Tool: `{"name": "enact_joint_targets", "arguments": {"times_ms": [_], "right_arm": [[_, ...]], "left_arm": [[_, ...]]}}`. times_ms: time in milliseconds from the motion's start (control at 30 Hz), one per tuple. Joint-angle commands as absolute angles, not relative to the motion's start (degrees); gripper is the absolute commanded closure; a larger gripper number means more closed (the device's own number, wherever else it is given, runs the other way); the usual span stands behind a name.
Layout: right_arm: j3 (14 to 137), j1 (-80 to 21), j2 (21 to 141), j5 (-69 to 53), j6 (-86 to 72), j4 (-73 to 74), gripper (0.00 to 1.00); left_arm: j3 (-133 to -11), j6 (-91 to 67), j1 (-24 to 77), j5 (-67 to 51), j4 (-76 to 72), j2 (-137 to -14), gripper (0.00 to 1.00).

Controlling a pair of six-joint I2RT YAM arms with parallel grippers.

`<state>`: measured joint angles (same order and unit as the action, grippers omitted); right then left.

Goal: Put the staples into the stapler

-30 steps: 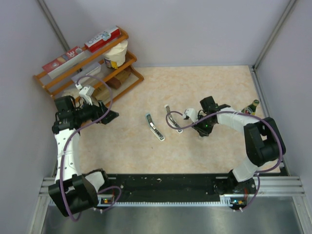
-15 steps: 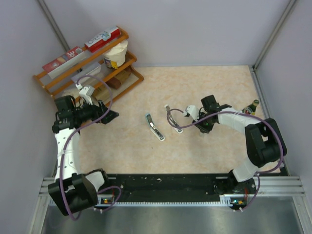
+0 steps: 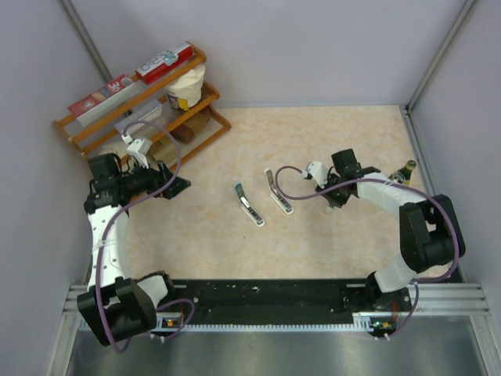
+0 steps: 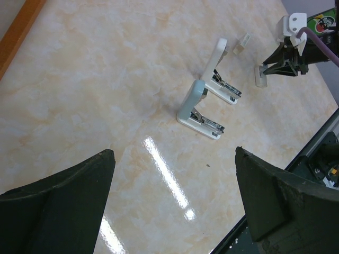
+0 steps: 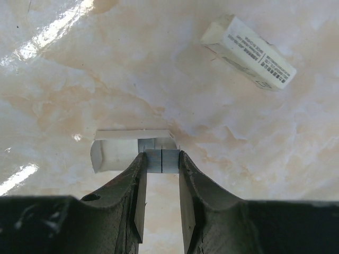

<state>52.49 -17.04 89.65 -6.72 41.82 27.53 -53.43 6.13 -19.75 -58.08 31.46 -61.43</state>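
Note:
Two staplers lie flipped open mid-table: a light-blue one [image 3: 247, 204] [image 4: 198, 108] and a white one [image 3: 278, 192] [image 4: 220, 74]. Just right of them, my right gripper [image 3: 337, 196] [image 5: 161, 161] is low over the table, shut on a short grey strip of staples [image 5: 162, 160]. The strip sticks out of a small white open tray [image 5: 119, 151] [image 4: 259, 76]. A printed white staple box [image 5: 249, 52] [image 4: 242, 43] lies just beyond. My left gripper [image 3: 174, 186] [image 4: 175, 174] hovers wide open at the left, holding nothing.
A wooden rack [image 3: 141, 102] with boxes, a cup and other items stands at the back left. A small green bottle [image 3: 403, 172] [image 4: 320, 24] stands by the right wall, close behind my right arm. The black rail runs along the near edge.
My right gripper has shifted right and slightly back, away from the white stapler, still shut on the staples. The left arm and both staplers have not moved.

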Motion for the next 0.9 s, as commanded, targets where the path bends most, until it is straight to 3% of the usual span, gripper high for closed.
{"name": "enact_joint_targets", "arguments": {"times_ms": [0,267,867], "right_arm": [[52.82,-16.35,85.96,-6.85,40.17,25.58,0.83],[53.26,-16.87,83.24,-10.98,38.94,26.89,0.83],[50.10,-32.95,85.77,-16.00,41.13,29.97,0.82]], "left_arm": [[-53.09,6.33,-20.13,-59.85,29.44,-61.44,0.02],[-53.00,6.33,-20.13,-59.76,29.36,-61.35,0.02],[-53.09,7.03,-20.48,-58.45,29.53,-61.26,0.02]]}}
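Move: The right gripper, already pinching the strip of staples, hangs almost over the open staple tray, about 3 cm below it and 1 cm back. The white stapler's open base lies some 16 cm to its left and 1 cm back; the blue stapler is about 27 cm left and 5 cm back. The staple box stands roughly 10 cm straight ahead. From the idle left gripper, the white stapler is about 31 cm right, 3 cm ahead and 21 cm below. Keep the right fingers shut on the staples and raise them about 3 cm clear of the tray. Then swing left and back, some 8.5 cm left in all, towards the near end of the white stapler's open base, turning the wrist about 15 degrees counter-clockwise and sinking slightly at the end. ##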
